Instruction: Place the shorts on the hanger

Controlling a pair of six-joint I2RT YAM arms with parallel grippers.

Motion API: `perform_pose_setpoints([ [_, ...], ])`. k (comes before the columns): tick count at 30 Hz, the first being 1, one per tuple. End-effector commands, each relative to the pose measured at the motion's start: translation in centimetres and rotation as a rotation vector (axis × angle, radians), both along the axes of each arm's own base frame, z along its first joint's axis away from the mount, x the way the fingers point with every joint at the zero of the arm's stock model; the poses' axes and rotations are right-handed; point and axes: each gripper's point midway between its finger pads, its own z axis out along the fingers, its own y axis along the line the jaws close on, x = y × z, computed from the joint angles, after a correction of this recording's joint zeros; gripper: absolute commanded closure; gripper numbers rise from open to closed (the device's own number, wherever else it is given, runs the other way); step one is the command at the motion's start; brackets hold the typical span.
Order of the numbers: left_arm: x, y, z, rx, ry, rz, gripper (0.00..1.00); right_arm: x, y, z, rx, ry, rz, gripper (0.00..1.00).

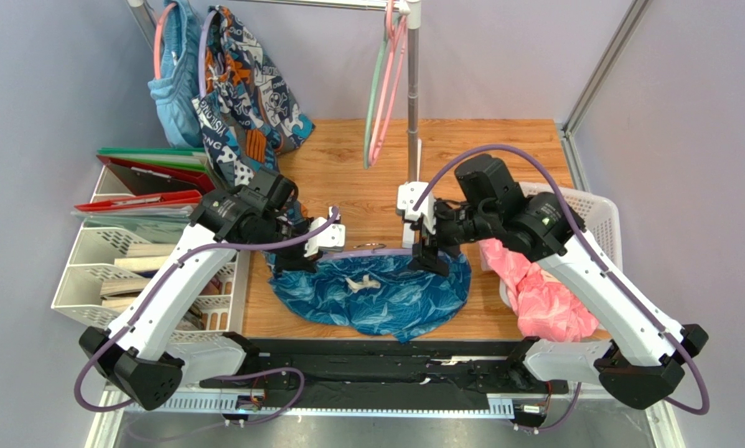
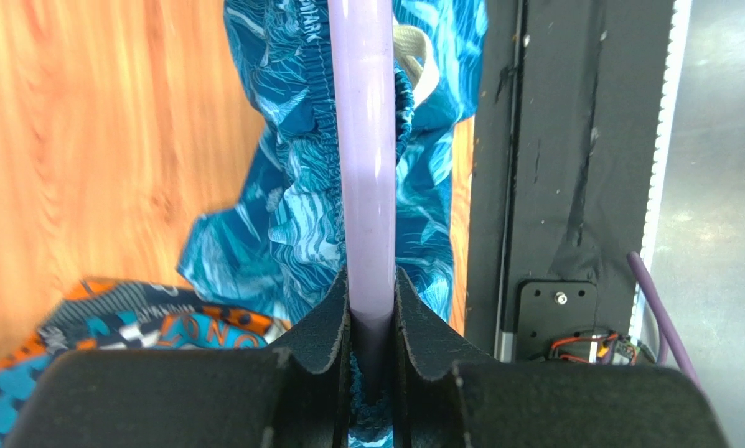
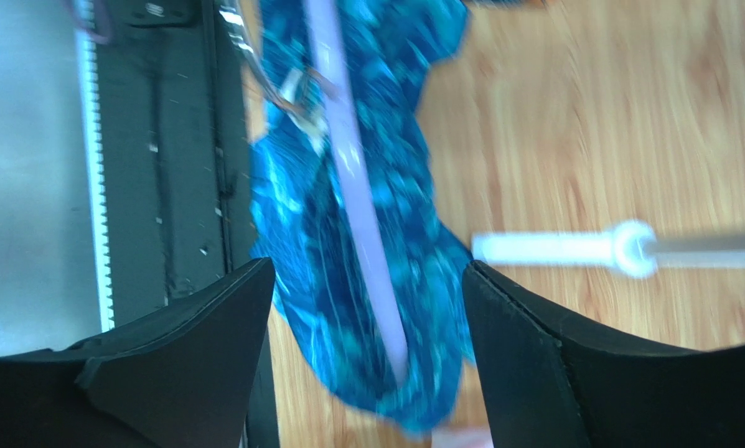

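Note:
The dark blue-teal shorts hang from the hanger, held up over the wooden table between the two arms, white drawstring to the front. The lavender hanger runs along their top edge, its bar threaded through the fabric. My left gripper is at the shorts' left end. In the left wrist view it is shut on the hanger, with bunched shorts beside and under the bar. My right gripper hovers over the right end. The right wrist view shows it open, astride the hanger and shorts, touching neither.
A white basket with a pink garment sits at the right. The rack pole stands behind, with mint and pink hangers. A navy cartoon garment and light blue shorts hang back left. File trays stand left.

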Motion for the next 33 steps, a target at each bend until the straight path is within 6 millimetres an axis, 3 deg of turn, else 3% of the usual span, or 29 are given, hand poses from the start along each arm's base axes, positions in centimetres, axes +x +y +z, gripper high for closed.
perform_pose_setpoints([
  [1,-1.7,-1.4,3.8,-0.155,-0.069,-0.126,1.0,-1.3,3.7,1.9,0.142,-0.069,0.173,0.25],
  [11,-2.0,-1.9,5.0,-0.174,-0.068,-0.18,1.0,-4.7,8.0,1.2,0.153,0.103,0.309,0.6],
  [15,-1.3,-1.9,5.5,-0.172,-0.096,-0.166,1.0,-5.5,8.8,1.0,0.137,0.232,0.267,1.0],
  [16,-1.1,-1.8,5.6,-0.168,-0.098,-0.128,1.0,-5.5,8.9,1.1,0.135,0.251,0.251,1.0],
  [20,1.2,-1.9,8.6,-0.307,-0.182,0.034,0.65,-5.5,8.2,2.8,0.177,0.318,0.152,1.0],
  [21,0.8,-1.8,10.0,-0.369,-0.18,0.076,0.62,-5.6,8.0,3.2,0.187,0.325,0.143,1.0],
  [22,1.6,-1.2,10.5,-0.388,-0.2,0.126,0.56,-5.9,7.6,3.9,0.205,0.323,0.136,1.0],
  [25,1.8,-0.6,12.6,-0.451,-0.243,0.182,0.29,-5.1,6.7,4.9,0.23,0.333,0.046,1.0],
  [26,2.0,-0.4,13.9,-0.489,-0.257,0.226,0.05,-4.8,6.4,5.7,0.249,0.344,0.006,1.0],
  [28,2.1,-0.3,15.8,-0.545,-0.282,0.267,0.01,-3.6,6.4,6.5,0.273,0.324,-0.062,1.0],
  [29,2.4,-0.4,17.7,-0.596,-0.336,0.276,0.01,-3.1,6.6,6.7,0.281,0.33,-0.09,1.0],
  [30,2.1,-0.1,18.9,-0.637,-0.337,0.336,0.01,-2.6,7.0,8.1,0.325,0.341,-0.126,1.0],
  [33,3.3,0.9,21.6,-0.716,-0.367,0.507,0.01,-0.3,8.2,9.8,0.401,0.359,-0.242,1.0],
])
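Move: The lilac hanger's neck, at the root of its hook, lies about 8 cm left of the empty right hand, 3 cm back and 5 cm below. The shorts' middle is some 11 cm left, 4 cm back and 18 cm down; the rack foot is 16 cm ahead, 1 cm left, 28 cm below. From the left hand, holding the hanger's left end, the neck is about 15 cm right, 2 cm ahead, 2 cm higher; the patterned clothes' hem is 10 cm ahead, 6 cm left, 15 cm below. The right fingers close on the hanger at its neck, beside the hook, after reaching about 7 cm left and a little back; they then lift about 5 cm, the wrist tilting over. The left hand keeps its grip while easing up about 3 cm, then opens wide, lets go of the hanger end and climbs another 12 cm, slightly forward, its fingers swinging some 30 degrees towards level. ##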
